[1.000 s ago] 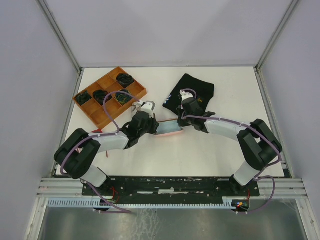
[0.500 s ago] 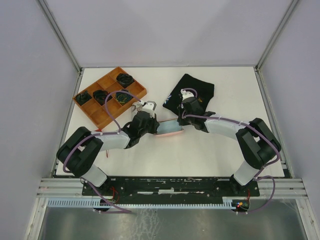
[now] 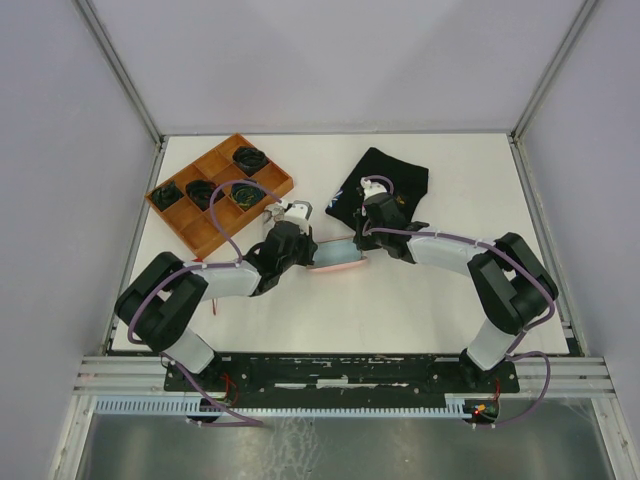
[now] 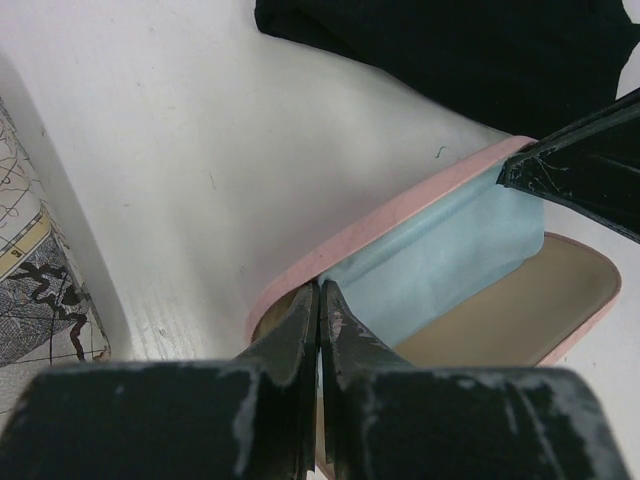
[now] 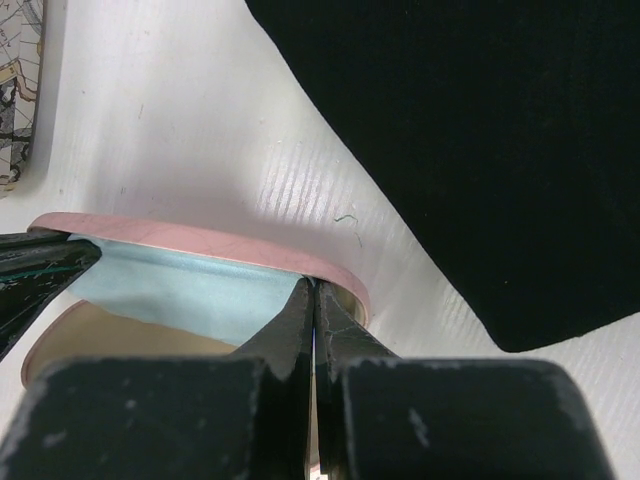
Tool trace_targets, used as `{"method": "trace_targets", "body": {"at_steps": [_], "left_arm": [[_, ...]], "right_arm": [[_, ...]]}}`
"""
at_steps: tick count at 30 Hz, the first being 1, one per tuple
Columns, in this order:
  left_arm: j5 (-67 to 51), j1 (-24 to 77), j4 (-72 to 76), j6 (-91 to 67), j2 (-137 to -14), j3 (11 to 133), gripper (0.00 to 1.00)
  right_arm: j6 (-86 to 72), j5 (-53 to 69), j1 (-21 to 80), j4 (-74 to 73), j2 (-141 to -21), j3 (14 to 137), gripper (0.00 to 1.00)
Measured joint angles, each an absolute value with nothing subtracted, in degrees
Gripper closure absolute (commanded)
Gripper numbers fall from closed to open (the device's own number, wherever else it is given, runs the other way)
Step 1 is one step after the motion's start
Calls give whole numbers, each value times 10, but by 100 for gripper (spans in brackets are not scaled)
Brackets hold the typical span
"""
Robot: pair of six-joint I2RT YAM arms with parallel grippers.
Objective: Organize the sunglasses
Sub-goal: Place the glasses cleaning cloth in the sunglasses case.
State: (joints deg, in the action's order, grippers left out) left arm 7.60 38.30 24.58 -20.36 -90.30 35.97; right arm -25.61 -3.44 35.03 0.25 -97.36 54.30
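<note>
No sunglasses show in any view. An open pink glasses case (image 3: 338,262) lies on the table between my two arms, with a light blue cloth (image 4: 450,250) inside it. The left gripper (image 4: 320,290) is shut, pinching one end of the cloth at the case's pink rim (image 4: 400,205). At the other end of the blue cloth (image 5: 170,290) my right gripper (image 5: 313,285) is also shut on its edge, just inside the rim (image 5: 200,238). From above, the left gripper (image 3: 318,255) and right gripper (image 3: 358,248) are at opposite ends of the case.
A black cloth (image 3: 385,180) lies behind the case, close to the right gripper. A wooden tray (image 3: 205,235) with dark items in several compartments sits at the back left. A grey patterned glasses case (image 4: 30,300) lies at the edge of the left wrist view.
Hardly anything differs. The right arm's elbow has drifted slightly to the left, and both grippers stay shut on the cloth at the case.
</note>
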Motion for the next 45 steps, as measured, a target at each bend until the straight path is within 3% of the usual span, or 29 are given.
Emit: {"method": "trace_targets", "body": {"at_steps": [15,29,45], "left_arm": [[81,383,245,-203,-904,361,93],[90,382,238,-203,-907,369,79],[106,380,226,-203,-910,369,60]], "right_arm": [[-256,-30,348,4,-976,545,98],[-261,-28,347,5,-982,551,76],[-263,-29,345,4,-981,551,61]]}}
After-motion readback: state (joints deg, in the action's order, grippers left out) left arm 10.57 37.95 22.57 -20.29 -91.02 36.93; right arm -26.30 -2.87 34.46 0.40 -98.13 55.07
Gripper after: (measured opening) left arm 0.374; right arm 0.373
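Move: Both hands pinch opposite ends of the cleaning cloth in the open sunglasses case, whose far half centres about 5 cm right and 1 cm back from the left hand, 1 cm lower, and 5 cm left and 2 cm back from the right. From the left hand, the patterned pouch lies some 9 cm left and 4 cm ahead; from the right hand, the black cloth centres 11 cm ahead and 4 cm right. Both are about 2 cm lower. Both hands, nearly still, open their fingers a third, releasing the cloth's ends; the left drifts 1 cm left. ##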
